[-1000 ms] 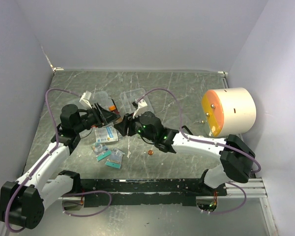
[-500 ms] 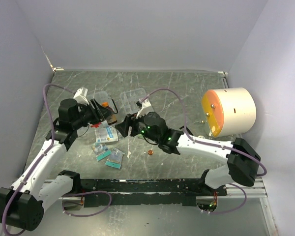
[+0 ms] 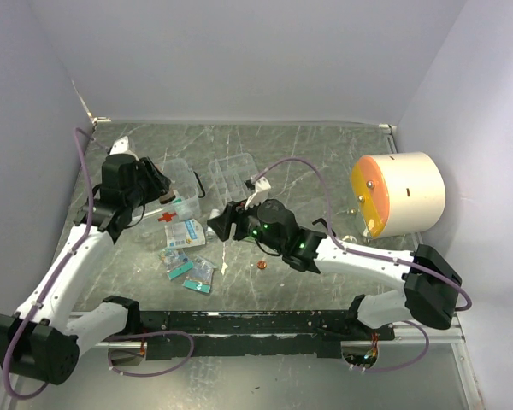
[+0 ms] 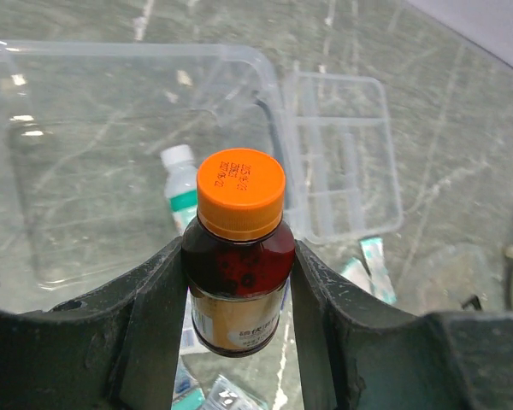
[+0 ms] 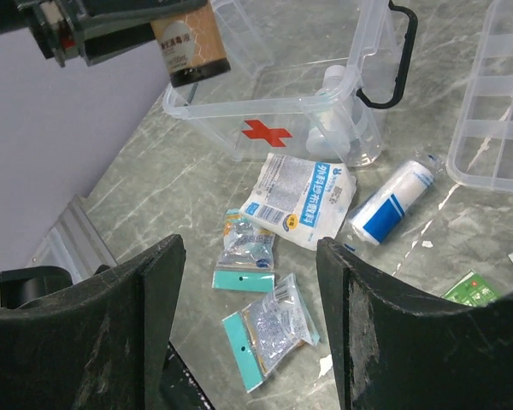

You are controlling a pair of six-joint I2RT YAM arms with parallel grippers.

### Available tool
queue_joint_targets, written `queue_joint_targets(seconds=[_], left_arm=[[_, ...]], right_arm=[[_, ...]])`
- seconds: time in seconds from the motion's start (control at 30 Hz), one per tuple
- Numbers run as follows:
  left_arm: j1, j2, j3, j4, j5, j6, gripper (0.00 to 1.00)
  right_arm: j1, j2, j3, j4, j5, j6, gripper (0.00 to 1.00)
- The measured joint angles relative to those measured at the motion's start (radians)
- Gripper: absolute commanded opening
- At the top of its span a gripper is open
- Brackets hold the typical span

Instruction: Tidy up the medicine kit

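Note:
The medicine kit [image 5: 265, 132] is a clear box with a red cross and a black handle [image 5: 393, 60]; a white bottle [image 4: 181, 184] lies inside it. Its clear divided tray [image 4: 346, 171] sits on the table beside it, to the right. My left gripper [image 4: 239, 256] is shut on a brown bottle with an orange cap [image 4: 239, 192], held above the kit's open top [image 3: 181, 192]. My right gripper [image 5: 250, 248] hangs open and empty over two small teal-edged bags [image 5: 274, 329]. A white-and-blue pouch [image 5: 301, 198] and a bandage roll [image 5: 393, 205] lie in front of the kit.
A big cream cylinder with an orange face [image 3: 398, 194] stands at the right. A small orange bit [image 3: 261, 266] lies on the table near the right arm. Walls close in the left, back and right; a black rail [image 3: 265, 323] runs along the near edge.
The left arm has carried the brown bottle back and left, over the kit. The right gripper has opened wider and drifted slightly right.

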Motion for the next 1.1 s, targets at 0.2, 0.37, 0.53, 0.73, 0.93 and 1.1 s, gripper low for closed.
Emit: queue_joint_targets(seconds=[0.2, 0.37, 0.53, 0.73, 0.93, 1.1], left_arm=[[0.039, 0.124, 0.071, -0.057, -0.068, 0.018, 0.52], [0.044, 0.246, 0.071, -0.058, -0.061, -0.002, 0.51], [0.044, 0.291, 0.066, -0.039, -0.09, -0.035, 0.52], [0.048, 0.322, 0.065, -0.035, -0.116, -0.06, 0.52], [0.056, 0.33, 0.063, -0.043, -0.162, -0.076, 0.54], [0.068, 0.293, 0.027, -0.05, -0.217, -0.101, 0.55]], right_arm=[[-0.001, -0.015, -0.019, 0.001, 0.013, 0.0, 0.63], [-0.004, -0.017, -0.036, 0.002, 0.016, 0.0, 0.63], [-0.009, -0.017, -0.044, 0.004, 0.016, 0.001, 0.63], [-0.01, -0.017, -0.048, 0.004, 0.016, 0.005, 0.63], [-0.012, -0.017, -0.048, 0.004, 0.016, 0.011, 0.63], [-0.015, -0.017, -0.048, 0.004, 0.017, 0.015, 0.63]])
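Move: My left hand already holds the brown bottle with the orange cap. The medicine kit's middle lies about 6 cm ahead of it, 4 cm to its left and some 16 cm below. In the kit a white bottle lies about 3 cm ahead, 1 cm left. Outside, the white-blue packet lies about 8 cm back, 3 cm right, and the clear tray 9 cm ahead, 15 cm right. From my right hand the kit is roughly 15 cm ahead and 16 cm left. Keeping the brown bottle pinched, I swing my left hand a little left and forward, then sink steeply towards the near part of the open kit, about 9 cm down in all. Meanwhile the fingers tip some 15 degrees further down, and near the end I slide farther left, 5 cm altogether, while the hand turns a little counter-clockwise. ##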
